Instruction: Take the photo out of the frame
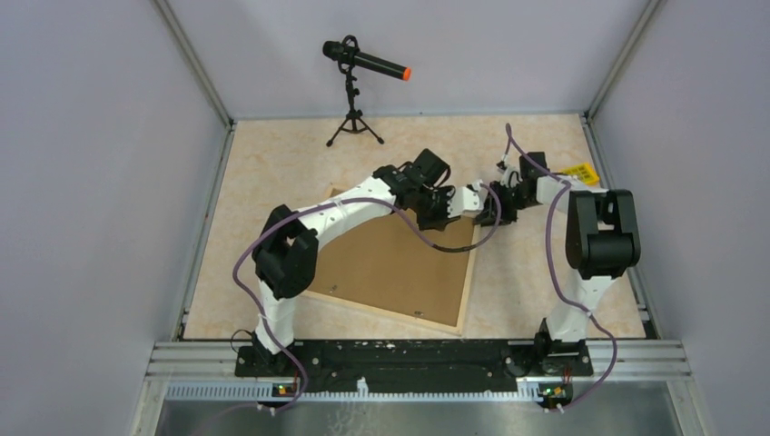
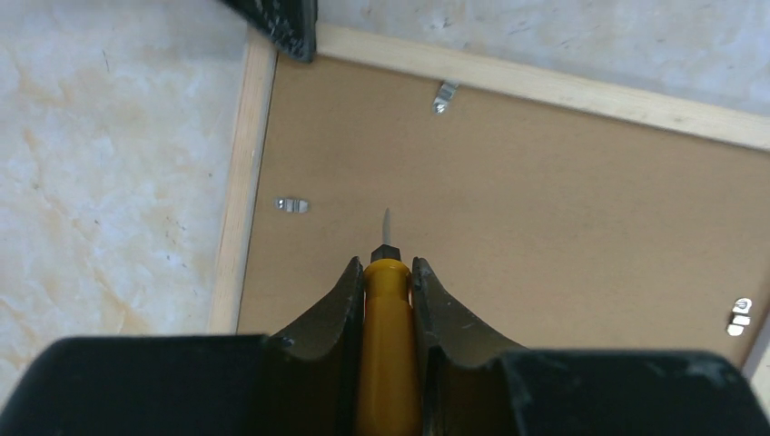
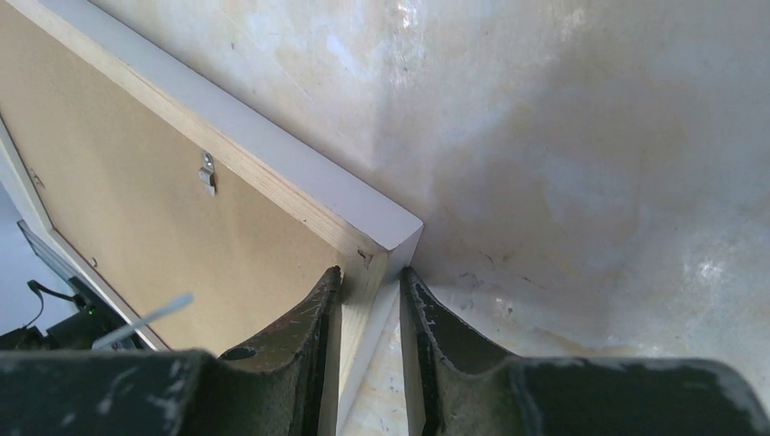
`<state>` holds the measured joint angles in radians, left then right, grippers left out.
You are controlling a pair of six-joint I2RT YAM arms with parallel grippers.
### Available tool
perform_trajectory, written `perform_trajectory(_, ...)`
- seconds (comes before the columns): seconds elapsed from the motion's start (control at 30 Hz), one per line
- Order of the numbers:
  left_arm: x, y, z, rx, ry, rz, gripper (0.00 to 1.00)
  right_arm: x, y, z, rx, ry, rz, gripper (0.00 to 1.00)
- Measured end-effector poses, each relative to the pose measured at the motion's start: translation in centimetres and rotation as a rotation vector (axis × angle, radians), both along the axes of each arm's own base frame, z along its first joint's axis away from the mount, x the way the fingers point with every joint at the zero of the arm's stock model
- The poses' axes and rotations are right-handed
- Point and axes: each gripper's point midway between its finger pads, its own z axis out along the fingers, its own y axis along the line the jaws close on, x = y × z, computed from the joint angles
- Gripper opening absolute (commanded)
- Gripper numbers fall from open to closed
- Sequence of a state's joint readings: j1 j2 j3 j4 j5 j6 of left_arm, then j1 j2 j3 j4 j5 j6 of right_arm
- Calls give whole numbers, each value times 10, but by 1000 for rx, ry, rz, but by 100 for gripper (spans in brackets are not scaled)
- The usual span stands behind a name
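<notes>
The frame (image 1: 390, 268) lies face down on the table, brown hardboard back up, pale wood sides around it. The photo is hidden under the backing. My left gripper (image 1: 439, 211) is shut on a yellow-handled screwdriver (image 2: 390, 336). Its thin blade (image 2: 387, 222) points at the backing, near a metal clip (image 2: 292, 205) by the left rim. Two more clips (image 2: 444, 96) (image 2: 740, 316) sit along other edges. My right gripper (image 1: 495, 211) is closed on the frame's far right corner (image 3: 381, 238), one finger inside over the backing, one outside the wood side.
A microphone on a small tripod (image 1: 356, 82) stands at the back centre. A yellow object (image 1: 581, 173) lies at the back right behind the right arm. Grey walls enclose the table on three sides.
</notes>
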<state>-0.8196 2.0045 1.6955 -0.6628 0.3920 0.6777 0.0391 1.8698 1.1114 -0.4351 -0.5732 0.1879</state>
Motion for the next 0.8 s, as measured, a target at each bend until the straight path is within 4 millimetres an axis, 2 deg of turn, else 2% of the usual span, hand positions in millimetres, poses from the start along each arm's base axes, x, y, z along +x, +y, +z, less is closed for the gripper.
perform_trajectory(0.13, -11, -12, 14, -51, -21, -34, 0, 4, 2, 0, 10, -2, 5, 21)
perform_trajectory(0.27, -14, -25, 14, -79, -21, -35, 0, 5, 3, 0, 12, -1, 7, 20)
perform_trajectory(0.4, -14, -39, 5, -89, -20, -37, 0, 5, 3, 0, 12, -5, 10, 20)
perform_trajectory(0.63, -16, -50, -19, -61, -10, -45, 0, 6, 4, 1, 12, -3, 12, 19)
perform_trajectory(0.8, -21, -57, -18, -68, -18, -59, 0, 6, 4, 0, 13, -2, 12, 19)
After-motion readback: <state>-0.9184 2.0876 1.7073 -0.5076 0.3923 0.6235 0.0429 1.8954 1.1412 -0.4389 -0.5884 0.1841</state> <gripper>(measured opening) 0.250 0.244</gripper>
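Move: The left hand, holding the screwdriver, has the frame's right-edge clip some 12 cm to its right, 2 cm back and 9 cm below. At about the same depth, the far-edge clip is 5 cm ahead and 7 cm right, and the far right corner 5 cm ahead and 14 cm right. From the right hand, pinching the frame by that corner, the right-edge clip is about 5 cm back, 2 cm left and level. Left hand carries the screwdriver about 6 cm right and slightly back, rising then sinking, towards the right-edge clip. ##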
